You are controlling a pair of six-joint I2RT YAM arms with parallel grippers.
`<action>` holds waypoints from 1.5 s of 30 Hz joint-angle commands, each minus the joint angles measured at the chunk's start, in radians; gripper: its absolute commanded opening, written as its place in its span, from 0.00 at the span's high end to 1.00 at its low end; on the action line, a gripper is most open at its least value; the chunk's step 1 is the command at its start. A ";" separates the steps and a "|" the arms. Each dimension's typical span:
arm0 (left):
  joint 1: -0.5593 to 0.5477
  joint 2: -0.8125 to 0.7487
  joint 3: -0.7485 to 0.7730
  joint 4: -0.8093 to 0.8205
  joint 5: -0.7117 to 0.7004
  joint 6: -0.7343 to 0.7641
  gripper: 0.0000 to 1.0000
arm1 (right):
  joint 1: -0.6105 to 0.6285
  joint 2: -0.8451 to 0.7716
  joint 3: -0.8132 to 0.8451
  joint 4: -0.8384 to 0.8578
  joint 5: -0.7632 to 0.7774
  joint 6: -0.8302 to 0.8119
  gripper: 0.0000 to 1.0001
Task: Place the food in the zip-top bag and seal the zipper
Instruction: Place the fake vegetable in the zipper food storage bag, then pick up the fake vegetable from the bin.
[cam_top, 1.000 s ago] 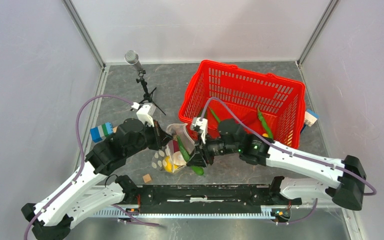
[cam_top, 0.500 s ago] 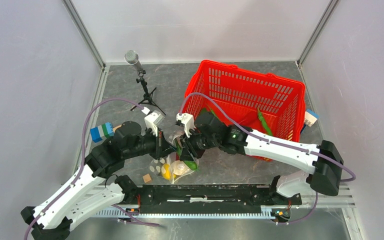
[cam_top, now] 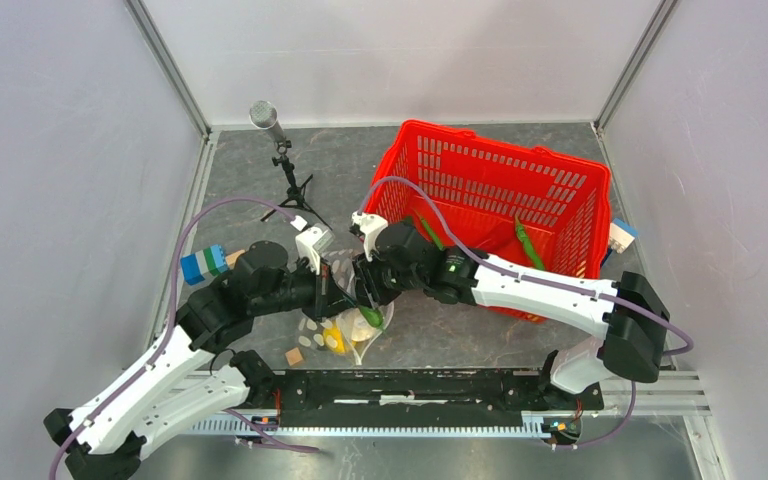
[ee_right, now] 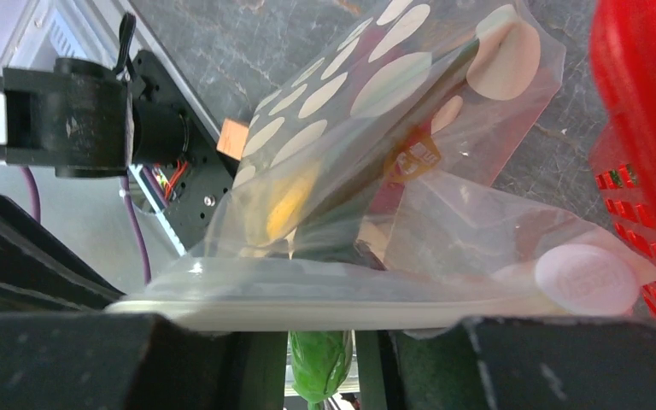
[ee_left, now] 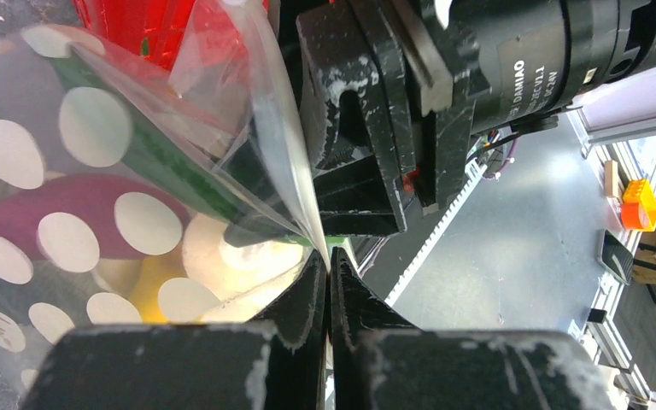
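The zip-top bag [cam_top: 352, 338], clear with white dots, lies between my two arms; a yellow piece [cam_top: 334, 341] shows inside it. My left gripper [cam_top: 331, 293] is shut on the bag's thin mouth edge [ee_left: 307, 224]. Through the plastic in the left wrist view I see a magenta aubergine [ee_left: 17, 224], a green pod [ee_left: 164, 162] and the yellow piece [ee_left: 149, 289]. My right gripper [cam_top: 364, 298] sits at the bag's mouth, letting go of a green pod [ee_right: 318, 369]. The zipper [ee_right: 307, 302] runs as a white strip across in front of the right fingers [ee_right: 260, 367].
A red mesh basket [cam_top: 490, 185] stands behind the right arm with two green pods [cam_top: 528, 245] inside. A microphone on a stand [cam_top: 278, 140] is at the back left. Blue-green blocks [cam_top: 203, 264] and a wooden cube [cam_top: 295, 356] lie near the left arm.
My right gripper has moved back and slightly left at the bag's mouth. My left gripper has shifted toward the front with the bag's edge pinched, pulling the bag along.
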 commanded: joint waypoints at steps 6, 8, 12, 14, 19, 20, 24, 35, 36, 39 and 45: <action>-0.001 -0.009 0.013 -0.001 -0.036 0.021 0.95 | 0.001 -0.072 -0.097 0.322 0.063 0.132 0.48; -0.001 -0.015 0.024 -0.011 -0.094 0.006 0.95 | 0.001 -0.080 -0.065 0.258 0.066 0.091 0.46; 0.000 -0.053 0.028 -0.034 -0.295 -0.063 0.95 | 0.001 -0.171 -0.072 0.260 -0.001 -0.031 0.47; 0.000 -0.074 0.031 -0.058 -0.432 -0.104 0.96 | 0.001 -0.244 -0.083 0.278 -0.049 -0.097 0.46; 0.000 -0.088 0.056 -0.091 -0.565 -0.134 0.98 | 0.002 -0.405 -0.076 0.244 0.152 -0.263 0.39; 0.000 -0.087 0.061 -0.091 -0.566 -0.134 0.98 | 0.002 -0.430 -0.076 0.227 0.241 -0.286 0.38; 0.000 -0.082 0.066 -0.084 -0.563 -0.137 0.98 | -0.049 -0.451 -0.045 0.112 0.640 -0.304 0.32; 0.000 -0.100 0.051 -0.068 -0.517 -0.149 0.97 | -0.539 -0.085 0.008 0.105 0.032 -0.116 0.23; 0.000 -0.101 0.051 -0.068 -0.516 -0.148 0.97 | -0.548 -0.033 0.026 0.100 0.001 -0.089 0.25; 0.000 -0.106 0.054 -0.071 -0.514 -0.139 0.97 | -0.552 0.103 0.091 0.097 -0.087 -0.056 0.27; 0.000 -0.094 0.059 -0.071 -0.499 -0.126 0.96 | -0.551 0.243 0.081 0.175 -0.095 0.096 0.27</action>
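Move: The right hand, inside the bag mouth, holds the green pepper, whose middle lies about 3 cm ahead, 3 cm left and 4 cm below; the zip-top bag's middle is about 2 cm back, 4 cm left, 7 cm below. The mushroom lies 5 cm straight back and 8 cm down, the cucumber in the basket some 20 cm ahead, 10 cm right and 12 cm down. From the left hand, pinching the bag's rim, the bag's middle is roughly 2 cm back, 1 cm left, 8 cm below. Right hand releases the pepper, rises about 18 cm, arcs forward-right and down towards the cucumber; left draws bag left-forward. ##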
